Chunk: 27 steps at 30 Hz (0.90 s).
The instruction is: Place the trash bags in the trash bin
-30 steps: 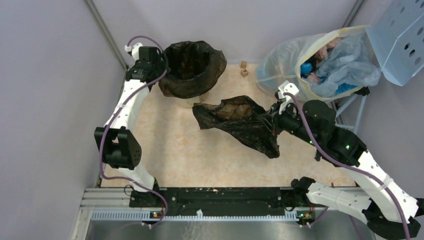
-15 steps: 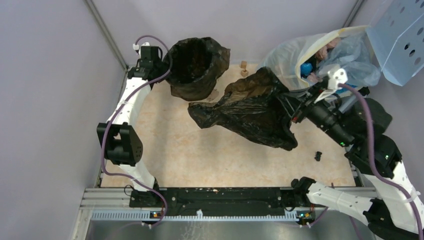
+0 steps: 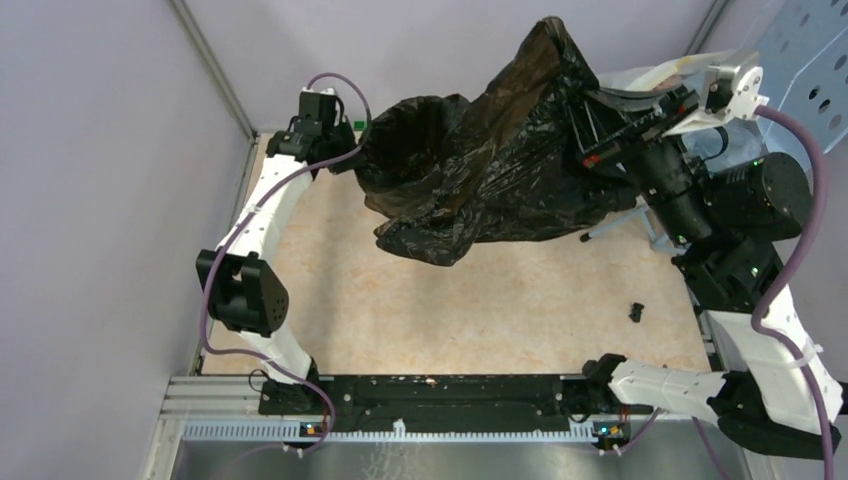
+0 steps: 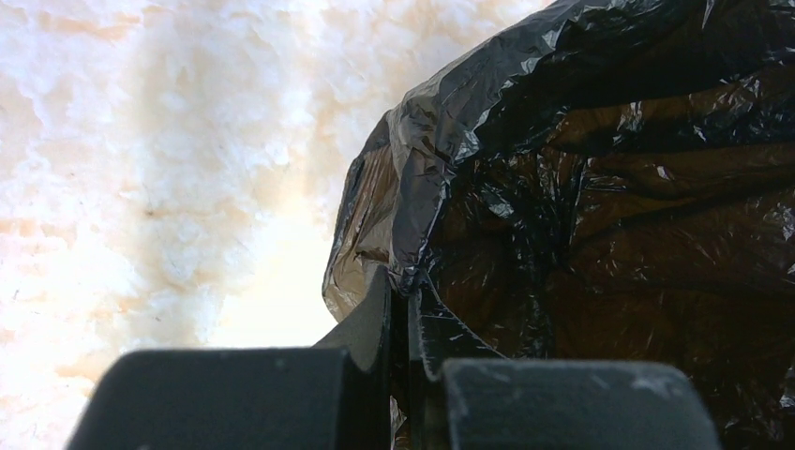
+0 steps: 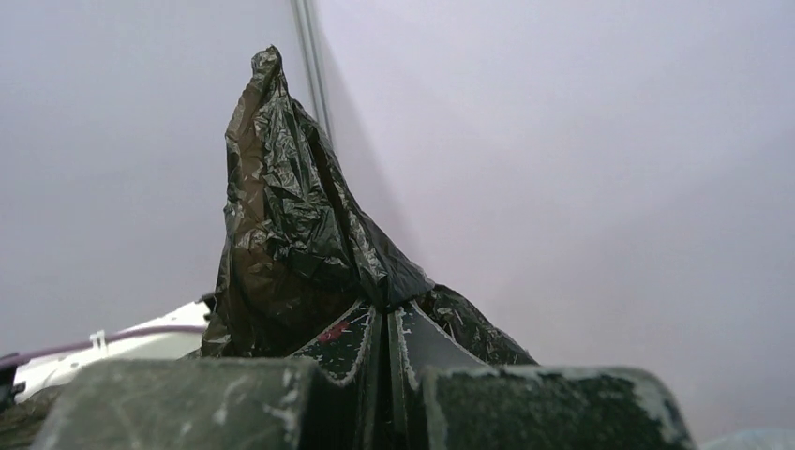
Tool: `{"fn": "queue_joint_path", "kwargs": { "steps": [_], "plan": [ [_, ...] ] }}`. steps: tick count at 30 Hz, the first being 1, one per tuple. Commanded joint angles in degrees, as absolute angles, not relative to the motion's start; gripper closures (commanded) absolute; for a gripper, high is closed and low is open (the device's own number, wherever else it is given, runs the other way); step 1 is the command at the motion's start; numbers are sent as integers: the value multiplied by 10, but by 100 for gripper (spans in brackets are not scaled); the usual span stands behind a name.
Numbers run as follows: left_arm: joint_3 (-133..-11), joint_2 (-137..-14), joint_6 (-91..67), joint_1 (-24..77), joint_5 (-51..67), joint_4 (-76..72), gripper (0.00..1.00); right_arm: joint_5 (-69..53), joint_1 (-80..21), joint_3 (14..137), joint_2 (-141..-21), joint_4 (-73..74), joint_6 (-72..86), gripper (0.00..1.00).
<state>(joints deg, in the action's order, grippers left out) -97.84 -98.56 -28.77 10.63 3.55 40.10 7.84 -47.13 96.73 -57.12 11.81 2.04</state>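
My right gripper [image 3: 592, 118] is shut on a glossy black trash bag [image 3: 520, 150] and holds it high at the back. The bag hangs down leftward against the trash bin [image 3: 415, 135], whose black liner mouth faces up. The bin's cream body is hidden. My left gripper [image 3: 352, 152] is shut on the liner's left rim. In the left wrist view the closed fingers [image 4: 405, 291] pinch a fold of the liner [image 4: 609, 187]. In the right wrist view the closed gripper [image 5: 384, 314] pinches the bag [image 5: 281, 216], which stands up above it.
A light-blue perforated panel [image 3: 810, 40] is at the back right, with a translucent sack [image 3: 645, 75] mostly hidden behind my right arm. A small black piece [image 3: 636, 312] lies on the pale table [image 3: 450, 300]. Grey walls close in the left and back.
My right gripper has lifted the bag off the table, up and back toward the bin. My left gripper has moved right with the liner rim, pulling the bin along.
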Motion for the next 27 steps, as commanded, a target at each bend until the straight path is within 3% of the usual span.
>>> {"fn": "queue_joint_path", "kwargs": {
  "steps": [1,9,14,27],
  "plan": [
    [-1023,-930,-269,143,63,414,100,61,-477,994,-607,7,37,100],
    [-993,-904,-267,244,-12,428,99,21,-477,1021,-686,-68,114,100],
    [-951,-878,-271,271,-57,417,93,7,-477,995,-700,-99,165,100],
    [-850,-829,-280,276,-33,377,57,-8,-477,830,-687,-204,300,100]
  ]
}}
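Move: The left hand's closed fingers pinch the trash bin's liner rim; the bin's middle lies some 11 cm to its right, 3 cm ahead and 12 cm below. A small green block stands about 20 cm ahead, 3 cm left and 23 cm down. From the right hand, high up with the black trash bag, the bin lies roughly 28 cm ahead, 18 cm left and 50 cm below; the big clear bag lies 30 cm ahead, 18 cm right and 42 cm down. Still pinching the liner rim, the left hand drags the bin right and back, some 9 cm each way, then eases on back while sinking a couple of centimetres and opening its fingers to about a third. Meanwhile the right hand keeps its grip on the black bag and carries it about 11 cm left and 5 cm forward towards the bin, rising slightly, then sinking, its wrist turning some 15 degrees counter-clockwise and rolling left side up. ##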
